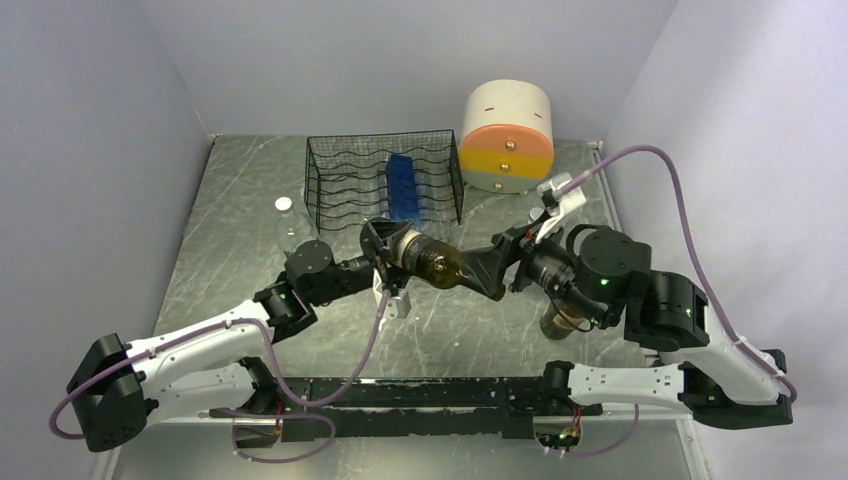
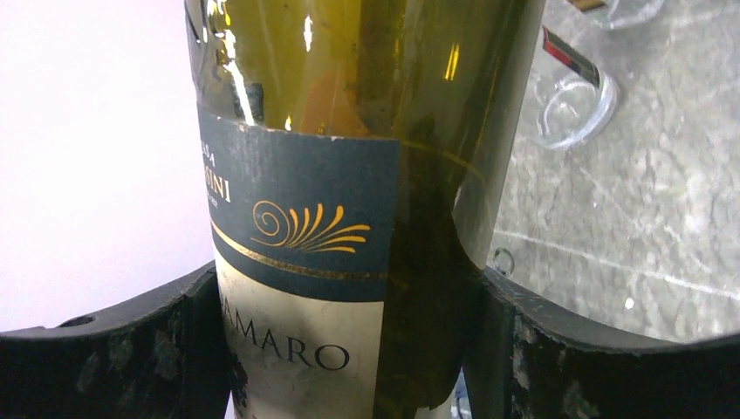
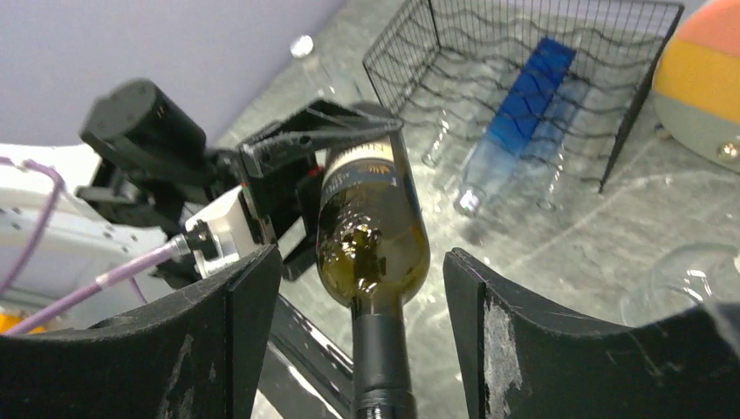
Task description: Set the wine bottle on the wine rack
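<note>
The wine bottle (image 1: pixel 437 263), dark olive glass with a navy and cream label, is held tilted neck-up above the table between both arms. My left gripper (image 1: pixel 388 252) is shut on its labelled body (image 2: pixel 332 175), and both fingers press against the label's sides. My right gripper (image 3: pixel 362 288) is open, its fingers (image 3: pixel 489 332) standing apart on either side of the black-foiled neck (image 3: pixel 380 349) without touching it. The black wire wine rack (image 1: pixel 385 180) stands just beyond the bottle at the back of the table, and it also shows in the right wrist view (image 3: pixel 419 61).
A clear bottle with a blue label (image 1: pixel 402 185) lies inside the rack. The round cream, orange and yellow drawer unit (image 1: pixel 507 135) stands to the rack's right. A brown bottle (image 1: pixel 560 322) stands under my right arm. A clear bottle (image 1: pixel 288 222) stands left of the rack.
</note>
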Motion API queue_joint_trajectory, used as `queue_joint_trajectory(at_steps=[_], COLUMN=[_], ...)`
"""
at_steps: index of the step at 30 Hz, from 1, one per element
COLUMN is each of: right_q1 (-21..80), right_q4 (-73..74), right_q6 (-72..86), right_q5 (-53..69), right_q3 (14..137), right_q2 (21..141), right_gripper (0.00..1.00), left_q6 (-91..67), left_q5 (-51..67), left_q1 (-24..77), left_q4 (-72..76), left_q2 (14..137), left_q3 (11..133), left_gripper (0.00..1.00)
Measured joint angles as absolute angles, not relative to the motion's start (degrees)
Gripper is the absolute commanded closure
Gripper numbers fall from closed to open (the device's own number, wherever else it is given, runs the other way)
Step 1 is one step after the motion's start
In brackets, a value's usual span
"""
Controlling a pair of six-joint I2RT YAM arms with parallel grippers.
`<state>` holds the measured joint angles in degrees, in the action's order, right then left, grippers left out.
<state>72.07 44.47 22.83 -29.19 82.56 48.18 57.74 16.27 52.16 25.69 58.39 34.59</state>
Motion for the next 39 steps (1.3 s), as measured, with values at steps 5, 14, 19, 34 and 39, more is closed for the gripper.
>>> queue_joint_trajectory(at_steps=[5, 14, 19, 34, 39], right_q1=[72.1, 72.1, 72.1, 72.4, 73.0], right_q4=[52.7, 61.3, 61.6, 58.6, 57.0], right_q6=[24.3, 28.2, 27.7, 24.9, 24.1], right_q5=[-27.2, -23.8, -21.9, -23.5, -21.0], right_q3=[82.3, 76.9, 74.0, 73.3, 71.9], right_q2=[48.8, 49.1, 51.9, 58.3, 56.7], right_gripper=[0.27, 0.27, 0.28, 0.54, 0.79], left_q6=[64.7, 74.3, 76.4, 79.7, 79.3], left_q5=[16.1, 16.0, 16.4, 17.2, 17.6], left_q1=[52.2, 52.2, 52.2, 51.6, 51.5], left_q4=[21.8, 20.2, 18.8, 13.5, 12.1], left_q2=[59.2, 58.4, 57.1, 56.9, 56.8], left_q3=[34.6, 34.6, 34.6, 38.1, 38.5], left_gripper=[0.93, 0.93, 0.93, 0.90, 0.82])
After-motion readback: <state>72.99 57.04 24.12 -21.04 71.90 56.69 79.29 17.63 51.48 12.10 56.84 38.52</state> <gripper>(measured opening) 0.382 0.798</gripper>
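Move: Gripped by the left hand around its lower body, the wine bottle has its neck about 11 cm below the open right hand, a centimetre back and a centimetre left. From the left hand that neck lies some 9 cm back, 7 cm right and 3 cm higher. From the right hand, the wine rack's middle is roughly 30 cm ahead, 18 cm left and 36 cm down; the clear bottle stands about 12 cm ahead, 11 cm right and 32 cm down. Right hand drops about 15 cm, tilting, and pinches the neck while the left rolls the held bottle some 20 degrees. ##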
